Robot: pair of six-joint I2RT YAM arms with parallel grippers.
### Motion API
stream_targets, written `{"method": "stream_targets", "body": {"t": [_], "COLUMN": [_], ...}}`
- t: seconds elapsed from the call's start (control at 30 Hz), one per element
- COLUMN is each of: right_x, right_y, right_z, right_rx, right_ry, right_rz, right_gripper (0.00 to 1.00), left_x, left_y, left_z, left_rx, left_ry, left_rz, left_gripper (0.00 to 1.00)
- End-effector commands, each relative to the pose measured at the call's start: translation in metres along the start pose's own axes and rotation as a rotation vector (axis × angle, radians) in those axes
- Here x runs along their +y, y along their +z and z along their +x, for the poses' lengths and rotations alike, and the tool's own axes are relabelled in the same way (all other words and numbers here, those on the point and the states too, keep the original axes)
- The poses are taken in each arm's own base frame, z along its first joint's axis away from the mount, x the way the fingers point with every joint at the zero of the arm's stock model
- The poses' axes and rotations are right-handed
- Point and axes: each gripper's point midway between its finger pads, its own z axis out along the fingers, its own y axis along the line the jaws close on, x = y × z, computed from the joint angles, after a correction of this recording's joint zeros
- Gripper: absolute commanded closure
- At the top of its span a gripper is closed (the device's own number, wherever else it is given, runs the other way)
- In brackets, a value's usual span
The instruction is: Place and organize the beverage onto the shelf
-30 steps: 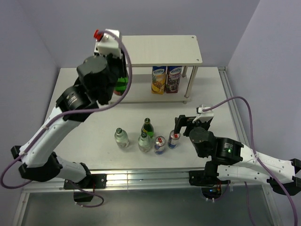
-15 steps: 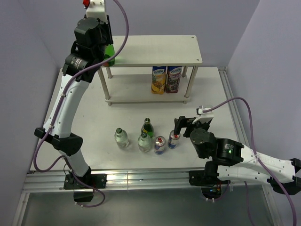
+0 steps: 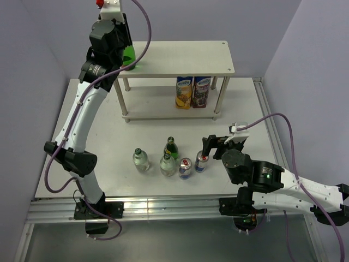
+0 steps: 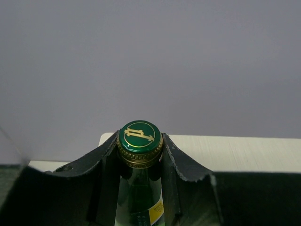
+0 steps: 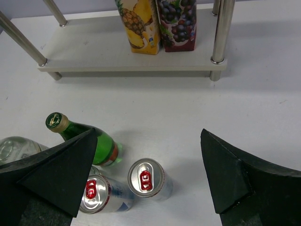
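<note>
My left gripper (image 3: 126, 52) is shut on the neck of a green glass bottle (image 4: 139, 137) with a yellow label. It holds the bottle (image 3: 130, 55) upright at the left end of the shelf's top board (image 3: 185, 57); I cannot tell if it rests on the board. On the table stand a second green bottle (image 3: 171, 147), two clear bottles (image 3: 140, 159) (image 3: 167, 164) and two cans (image 3: 185, 168) (image 3: 201, 161). My right gripper (image 5: 148, 134) is open above the right can (image 5: 146, 175), touching nothing.
Two juice cartons (image 3: 184, 91) (image 3: 202, 90) stand on the shelf's lower board (image 3: 158, 106), right of centre. Metal posts (image 5: 221, 28) hold the boards. Walls close in behind and at the right.
My left arm has carried the green bottle at the same height to the left end of the top board. The right arm has not moved.
</note>
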Motion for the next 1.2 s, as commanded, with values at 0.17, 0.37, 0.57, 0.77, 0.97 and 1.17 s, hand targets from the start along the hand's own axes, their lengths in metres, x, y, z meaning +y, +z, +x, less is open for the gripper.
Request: {"method": "stream_targets", "body": {"t": [0.17,0.37,0.57,0.77,0.97,1.17], "right_x": [0.0,-0.001,-0.001,-0.002,-0.003,-0.003], "right_y": [-0.002,-0.003,-0.003,-0.003,-0.003,-0.003], "right_z": [-0.006,-0.007,-0.007,-0.007,-0.007,-0.008], "right_rx": [-0.025,-0.026,-0.027,-0.028,-0.029,-0.029], "right_ry": [0.033,0.036,0.038,0.04,0.042,0.041], "right_rz": [-0.002,0.001,0.004,0.007,0.008,0.011], "right_gripper": [0.03,0.03,0.03,0.03,0.03,0.03], "left_x": [-0.005,-0.004,-0.002,-0.001,0.004,0.014], "left_y": [0.007,0.013,0.01,0.007,-0.013,-0.045], "left_z": [-0.055,-0.039,-0.03,-0.03,-0.04,-0.041], "left_rx": [-0.216,-0.192,-0.18,-0.175,-0.169,-0.142], "left_ry": [-0.102,-0.078,-0.035,-0.03,-0.044,-0.098], "left_rz": [0.02,-0.008,-0.003,-0.002,0.009,0.013], "left_gripper": [1.0,0.82,0.35,0.23,0.01,0.01]}}
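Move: The left hand still grips the green bottle by its neck over the left end of the top shelf; the spot for it is about 3 cm ahead, 1 cm right and some 13 cm below. The shelf's left edge is about 7 cm to the left of that hand, level with the spot; the pineapple carton stands on the lower shelf about 23 cm right, 4 cm ahead and 30 cm down. From the right hand the bottle is roughly 32 cm ahead, 32 cm left and 20 cm up. The left hand carries the green bottle about 2.5 cm forward, opens wide, then backs off 3.5 cm. ##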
